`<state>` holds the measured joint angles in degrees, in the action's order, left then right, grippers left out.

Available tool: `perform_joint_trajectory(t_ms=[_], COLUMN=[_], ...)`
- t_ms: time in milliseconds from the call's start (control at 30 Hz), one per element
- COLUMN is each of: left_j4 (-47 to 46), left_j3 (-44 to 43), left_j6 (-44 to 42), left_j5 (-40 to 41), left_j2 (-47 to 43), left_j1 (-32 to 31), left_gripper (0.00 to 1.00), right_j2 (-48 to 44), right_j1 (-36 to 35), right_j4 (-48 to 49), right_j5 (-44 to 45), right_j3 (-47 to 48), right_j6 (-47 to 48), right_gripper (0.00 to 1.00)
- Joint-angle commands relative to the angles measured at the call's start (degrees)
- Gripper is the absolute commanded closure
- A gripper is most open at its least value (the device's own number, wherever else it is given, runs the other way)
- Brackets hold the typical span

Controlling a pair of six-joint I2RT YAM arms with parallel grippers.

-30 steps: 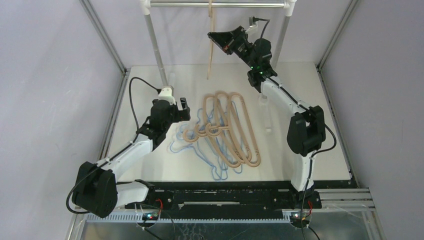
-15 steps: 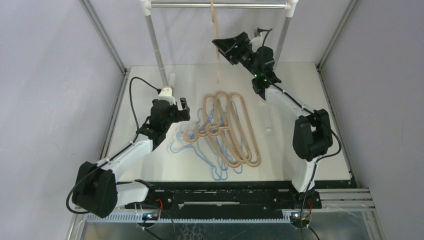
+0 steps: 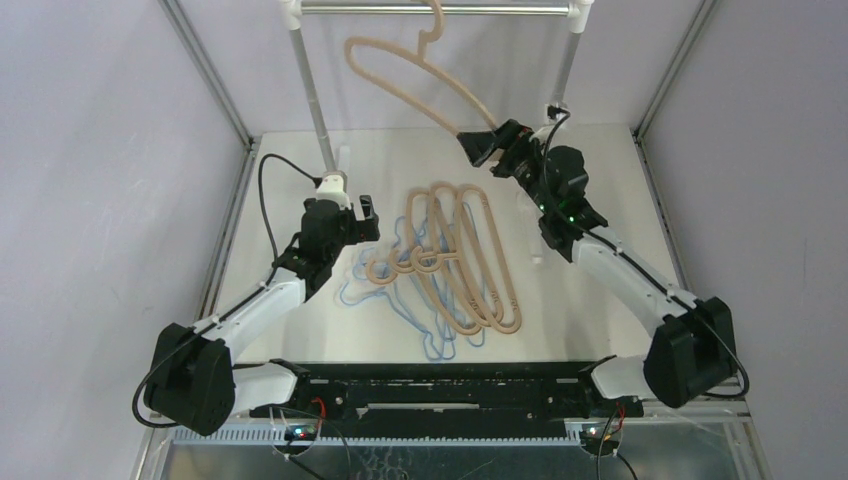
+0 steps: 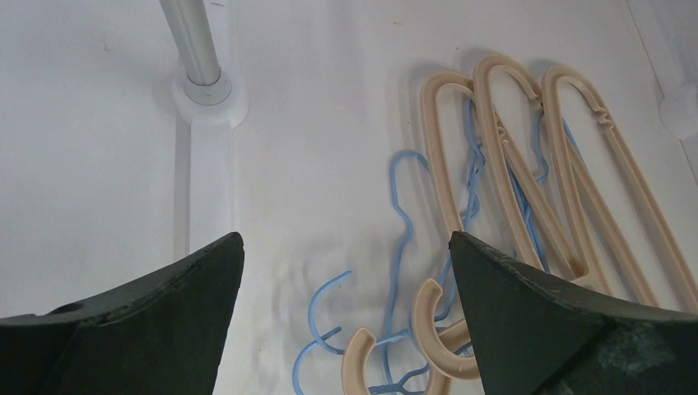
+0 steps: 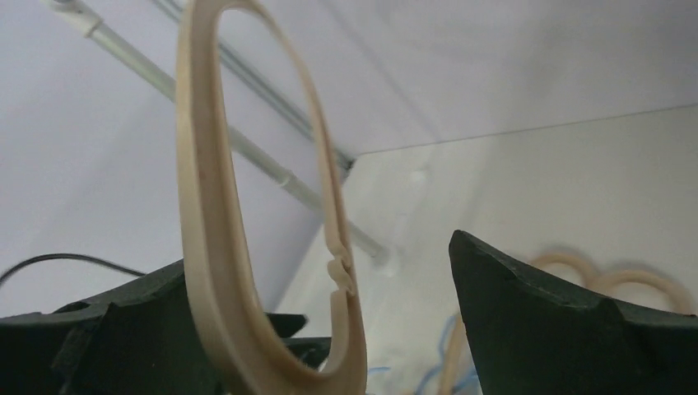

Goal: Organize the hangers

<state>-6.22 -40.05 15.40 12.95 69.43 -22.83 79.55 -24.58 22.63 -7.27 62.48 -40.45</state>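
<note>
One tan hanger (image 3: 460, 86) hangs by its hook on the silver rail (image 3: 500, 8), turned broadside. My right gripper (image 3: 478, 143) is open at its lower right end. In the right wrist view that hanger (image 5: 202, 206) has its end loop between the wide jaws of the gripper (image 5: 317, 251), close to the left finger. Three more tan hangers (image 3: 470, 270) lie on the table over a tangle of blue wire hangers (image 3: 440, 345). My left gripper (image 3: 368, 215) is open and empty, low over the hooks, with a tan hook (image 4: 432, 329) and a blue hook (image 4: 321, 304) below its jaws (image 4: 346, 239).
The rail's left post (image 3: 312, 100) stands just behind my left gripper, with its white foot (image 4: 206, 82) on the table. The right post (image 3: 565, 70) stands behind my right arm. Frame posts and walls close in the table on both sides.
My right arm has pulled back and down from the rail toward the right. The hung tan hanger has turned from edge-on to broadside, its end following the gripper. The left arm has not moved.
</note>
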Motion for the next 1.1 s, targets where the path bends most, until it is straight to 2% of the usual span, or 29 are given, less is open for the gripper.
perform_joint_trajectory(t_ms=[0,233,467,600,800,1067], left_j4=[-1.6,-1.67,-1.77,-1.87,-1.95,-2.03], left_j3=[1.03,1.47,1.38,1.3,1.38,1.38], left_j6=[-0.76,-0.72,-0.58,-0.38,-0.22,-0.13], left_j5=[-0.03,0.4,0.1,0.09,0.19,0.1], left_j2=[-0.56,-1.22,-0.88,-0.46,-0.27,0.16], left_j1=[-0.15,-0.2,-0.19,-0.2,-0.2,-0.2], left_gripper=[0.01,0.01,0.0,0.01,0.0,0.0], right_j2=[-6.39,-9.8,-11.02,-11.51,-8.34,0.92], right_j1=[-1.84,-7.81,-15.32,-19.04,-24.32,-24.32], right_j4=[-4.42,-15.43,-24.71,-29.67,-37.47,-35.3], right_j5=[12.68,32.81,39.74,36.5,36.65,27.32], right_j3=[-2.27,-3.49,-10.26,-14.03,-17.6,-20.6], right_j6=[11.62,22.75,24.15,22.22,17.45,15.31], right_gripper=[0.0,0.0,0.0,0.03,0.18,0.28])
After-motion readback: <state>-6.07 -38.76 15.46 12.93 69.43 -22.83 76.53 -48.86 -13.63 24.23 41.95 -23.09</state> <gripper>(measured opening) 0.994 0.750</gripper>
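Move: The rightmost wooden hanger on the table has its middle about 10 cm back from the right hand, 4 cm to its right and some 34 cm below. The next wooden hanger lies about 5 cm left of it, level with it, and the blue hangers sprawl 8 cm left and 5 cm nearer the base. The hung hanger is about 11 cm ahead of the right hand and 7 cm left. From the left hand the rightmost hanger is 6 cm back, 16 cm right and 15 cm below. Rightwards first, about 5 cm clear of the hung hanger with the wrist swinging clockwise, the right hand then sweeps fast down and back, some 27 cm lower in all, towards the rightmost wooden hanger on the table. On the way the wrist rolls over so the fingers turn from level to pointing down, and the wide-open fingers narrow by about a quarter near the end, still above the hangers. ##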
